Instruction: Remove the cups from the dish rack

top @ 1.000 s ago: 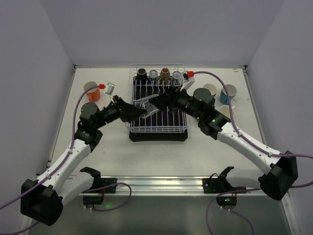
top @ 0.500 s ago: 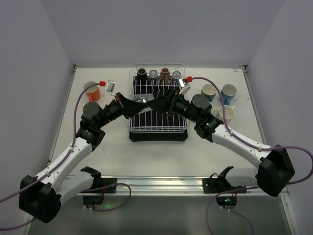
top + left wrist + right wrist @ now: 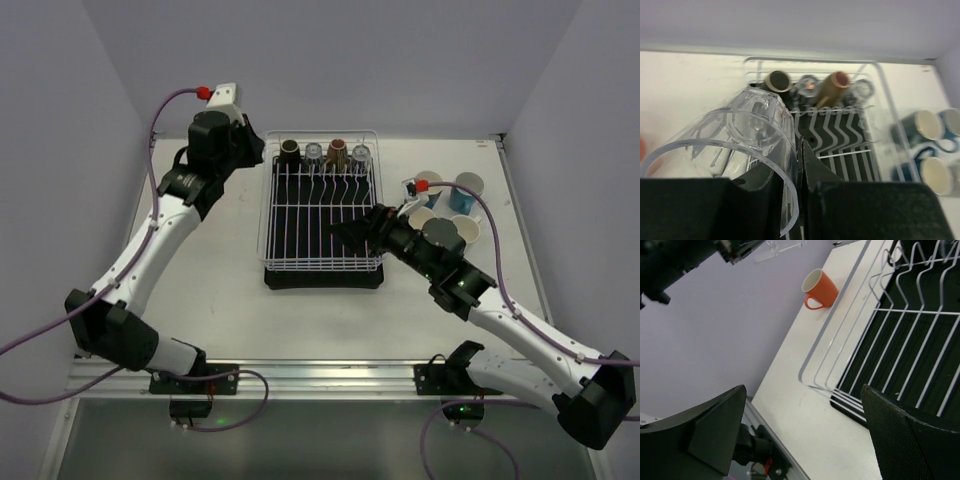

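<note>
In the left wrist view a clear glass cup (image 3: 735,145) hangs in the air, its rim wall pinched by my left gripper (image 3: 799,145), one finger inside and one outside. From above, the left gripper (image 3: 248,150) is raised high at the dish rack's (image 3: 268,225) back left corner. A dark cup (image 3: 290,150), a clear one (image 3: 313,152), a brown one (image 3: 338,150) and another clear one (image 3: 361,155) stand along the rack's back row. My right gripper (image 3: 345,233) hovers open over the rack's right side, with nothing between its fingers (image 3: 715,430).
Several blue, teal and cream cups (image 3: 468,185) stand on the table right of the rack. An orange cup (image 3: 820,287) sits on the table left of the rack (image 3: 840,335). Grey walls close in the back and both sides.
My left gripper shut on the clear glass that my right gripper held up over the rack and lifted it up toward the back left. My right gripper drew back to the right and opened wide.
</note>
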Tool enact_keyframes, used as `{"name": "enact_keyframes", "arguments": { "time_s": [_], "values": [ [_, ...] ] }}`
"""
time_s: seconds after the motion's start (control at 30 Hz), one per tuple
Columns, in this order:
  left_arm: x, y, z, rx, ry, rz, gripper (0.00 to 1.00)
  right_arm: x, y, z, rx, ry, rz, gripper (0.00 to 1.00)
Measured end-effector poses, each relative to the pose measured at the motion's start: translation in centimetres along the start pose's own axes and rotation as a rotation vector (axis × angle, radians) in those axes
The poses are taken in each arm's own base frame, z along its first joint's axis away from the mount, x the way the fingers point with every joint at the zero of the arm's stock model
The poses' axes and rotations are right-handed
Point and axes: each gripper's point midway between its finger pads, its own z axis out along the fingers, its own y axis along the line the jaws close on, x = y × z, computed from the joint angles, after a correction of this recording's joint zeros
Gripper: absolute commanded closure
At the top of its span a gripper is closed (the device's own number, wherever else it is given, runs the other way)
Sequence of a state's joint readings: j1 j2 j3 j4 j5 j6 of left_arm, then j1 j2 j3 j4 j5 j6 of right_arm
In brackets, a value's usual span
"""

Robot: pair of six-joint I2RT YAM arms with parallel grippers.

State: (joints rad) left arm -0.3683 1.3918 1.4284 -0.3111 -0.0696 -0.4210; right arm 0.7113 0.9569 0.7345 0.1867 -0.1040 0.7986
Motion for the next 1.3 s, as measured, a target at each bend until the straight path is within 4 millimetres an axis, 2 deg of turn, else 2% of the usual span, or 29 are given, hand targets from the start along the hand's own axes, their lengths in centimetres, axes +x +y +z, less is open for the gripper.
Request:
{"name": "enact_keyframes", "arguments": {
  "time_s": [0.1, 0.23, 0.3, 0.37, 0.53, 0.67, 0.83, 0.97, 1.2, 1.27, 1.3],
  "values": [
    [1.7, 4.7, 3.5, -0.153, 0.085, 0.047, 1.0, -0.1, -0.9, -0.8, 0.039, -0.008, -0.051, 0.01],
    [6.4, 11.3, 7.1, -0.315, 0.257, 0.071, 1.0, 0.4, -2.1, -1.6, 0.085, 0.006, -0.106, 0.01],
    [8.6, 13.8, 8.5, -0.372, 0.333, 0.08, 1.0, 0.5, -2.4, -2.0, 0.098, 0.013, -0.127, 0.01],
    [10.5, 15.2, 9.5, -0.403, 0.394, 0.092, 1.0, 0.5, -2.6, -2.3, 0.104, 0.015, -0.146, 0.01],
    [14.2, 16.8, 11.7, -0.433, 0.501, 0.127, 1.0, 0.9, -3.1, -2.5, 0.119, 0.033, -0.184, 0.01],
    [16.2, 17.8, 12.8, -0.452, 0.551, 0.145, 0.99, 1.5, -3.9, -2.1, 0.139, 0.058, -0.201, 0.01],
    [18.1, 18.8, 13.8, -0.47, 0.597, 0.165, 0.85, 1.8, -4.4, -1.8, 0.154, 0.077, -0.215, 0.01],
    [19.2, 19.4, 13.8, -0.477, 0.628, 0.171, 0.68, 1.5, -4.4, -1.4, 0.163, 0.075, -0.225, 0.01],
    [19.3, 20.0, 13.8, -0.486, 0.637, 0.171, 0.51, 0.3, -4.5, -0.8, 0.205, 0.06, -0.25, 0.01],
    [19.2, 20.1, 13.7, -0.486, 0.636, 0.171, 0.4, -0.1, -4.7, -0.5, 0.227, 0.062, -0.263, 0.04],
    [19.0, 20.2, 13.7, -0.486, 0.633, 0.171, 0.37, -0.3, -4.7, -0.2, 0.235, 0.062, -0.272, 0.08]
  ]
}}
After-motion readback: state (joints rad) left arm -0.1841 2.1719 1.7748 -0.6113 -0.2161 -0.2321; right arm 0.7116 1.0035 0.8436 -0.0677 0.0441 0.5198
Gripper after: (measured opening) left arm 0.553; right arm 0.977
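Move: The clear glass in the left fingers is bound for the bare counter left of the dish rack, its spot about 9 cm ahead, 13 to the left and 31 below. The orange mug stands some 13 cm left of that spot and 2 farther out; the rack's middle is about 6 cm ahead of this hand, 14 right and 29 below. From the right hand the spot lies some 27 cm ahead, 33 left and 27 below. The clear glass, already pinched at its rim, is carried steeply down by the left arm, about 28 cm, and some 10 cm forward and left to the counter between orange mug and rack, the wrist tipping roughly 40 degrees downward. The hand slows to a stop and the fingers open about the rim. The open right hand drifts right and down, then slightly forward, by a few centimetres, rolling some 20 degrees left side down. ##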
